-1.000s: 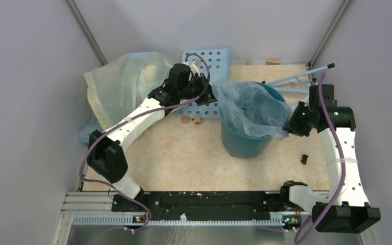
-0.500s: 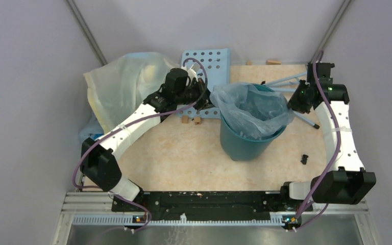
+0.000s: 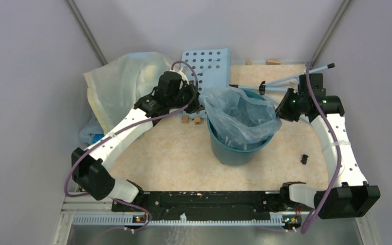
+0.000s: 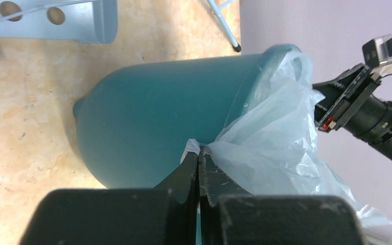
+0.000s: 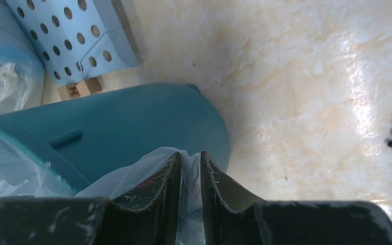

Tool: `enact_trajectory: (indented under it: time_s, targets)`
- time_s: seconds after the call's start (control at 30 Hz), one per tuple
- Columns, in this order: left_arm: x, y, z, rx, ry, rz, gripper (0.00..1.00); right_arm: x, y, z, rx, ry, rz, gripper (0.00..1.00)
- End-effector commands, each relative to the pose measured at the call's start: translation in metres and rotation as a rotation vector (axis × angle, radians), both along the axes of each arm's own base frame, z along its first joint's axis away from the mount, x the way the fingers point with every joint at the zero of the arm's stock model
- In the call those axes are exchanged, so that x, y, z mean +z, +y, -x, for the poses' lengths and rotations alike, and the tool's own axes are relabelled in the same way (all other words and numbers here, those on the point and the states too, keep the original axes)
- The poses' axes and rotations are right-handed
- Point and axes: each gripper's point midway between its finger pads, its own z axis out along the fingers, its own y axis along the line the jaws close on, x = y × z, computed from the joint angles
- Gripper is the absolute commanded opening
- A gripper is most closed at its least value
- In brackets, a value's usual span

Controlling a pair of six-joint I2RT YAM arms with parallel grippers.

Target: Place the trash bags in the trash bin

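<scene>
The dark teal trash bin point(image 3: 235, 150) stands mid-table with the pale blue trash bag point(image 3: 240, 115) draped in and over its mouth. My left gripper point(image 3: 200, 102) is at the bin's left rim, shut on a pinch of the bag's edge. In the left wrist view the jaws point(image 4: 199, 153) meet on the film, the bag point(image 4: 275, 148) spills right and the bin point(image 4: 158, 122) lies behind. At the right rim my right gripper point(image 3: 280, 109) is part open on the bag; its wrist view shows film point(image 5: 132, 176) caught in the gripper point(image 5: 190, 158), over the bin wall point(image 5: 148, 122).
A light blue perforated panel point(image 3: 206, 64) stands behind the bin, with a large yellowish bag point(image 3: 120, 87) to its left. Small wooden blocks point(image 3: 191, 120) lie by the bin's left side. Thin blue rods point(image 3: 296, 76) cross the back right. A small black piece point(image 3: 304, 158) lies at the right.
The bin and bag have slid left and a little nearer. Both grippers moved left with the bag's edges, the right one from beside the bin to its right rim.
</scene>
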Motion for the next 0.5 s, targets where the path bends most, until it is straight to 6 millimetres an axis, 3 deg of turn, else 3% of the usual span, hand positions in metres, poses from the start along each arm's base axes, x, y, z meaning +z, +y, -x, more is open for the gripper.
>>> enact_trajectory:
  time_s: [0.0,0.13,0.3,0.47]
  targets:
    - [0.045,-0.001,0.013,-0.012,-0.088,0.087,0.00,-0.002,0.041,0.017,0.062,0.046,-0.145,0.21]
    - [0.050,0.009,0.015,0.024,-0.086,0.062,0.00,0.009,0.052,0.022,0.080,0.023,-0.143,0.21]
    - [0.035,0.040,0.006,0.107,-0.054,-0.019,0.00,0.010,0.070,0.023,0.108,0.014,-0.164,0.21]
    - [0.041,0.078,-0.004,0.157,-0.086,-0.048,0.00,0.035,0.039,0.016,0.041,-0.068,-0.006,0.26]
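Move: The left hand holds one edge of the translucent bag; the trash bin's middle lies some 15 cm to its right, 3 cm back and 15 cm below. For the right hand, on the bag's opposite edge, the bin is about 15 cm to the left, level fore and aft and 12 cm lower. The wooden blocks sit about 10 cm ahead of the left hand and 3 cm to its left, on the table 26 cm down. Leftward together go both hands, each about 5 cm, with the bag stretched between them over the bin mouth. The left rises some 1.5 cm at first and turns slightly counter-clockwise; the right also draws back about 2 cm and rolls slightly, its left side rising. Both keep their pinch on the bag's edges. ##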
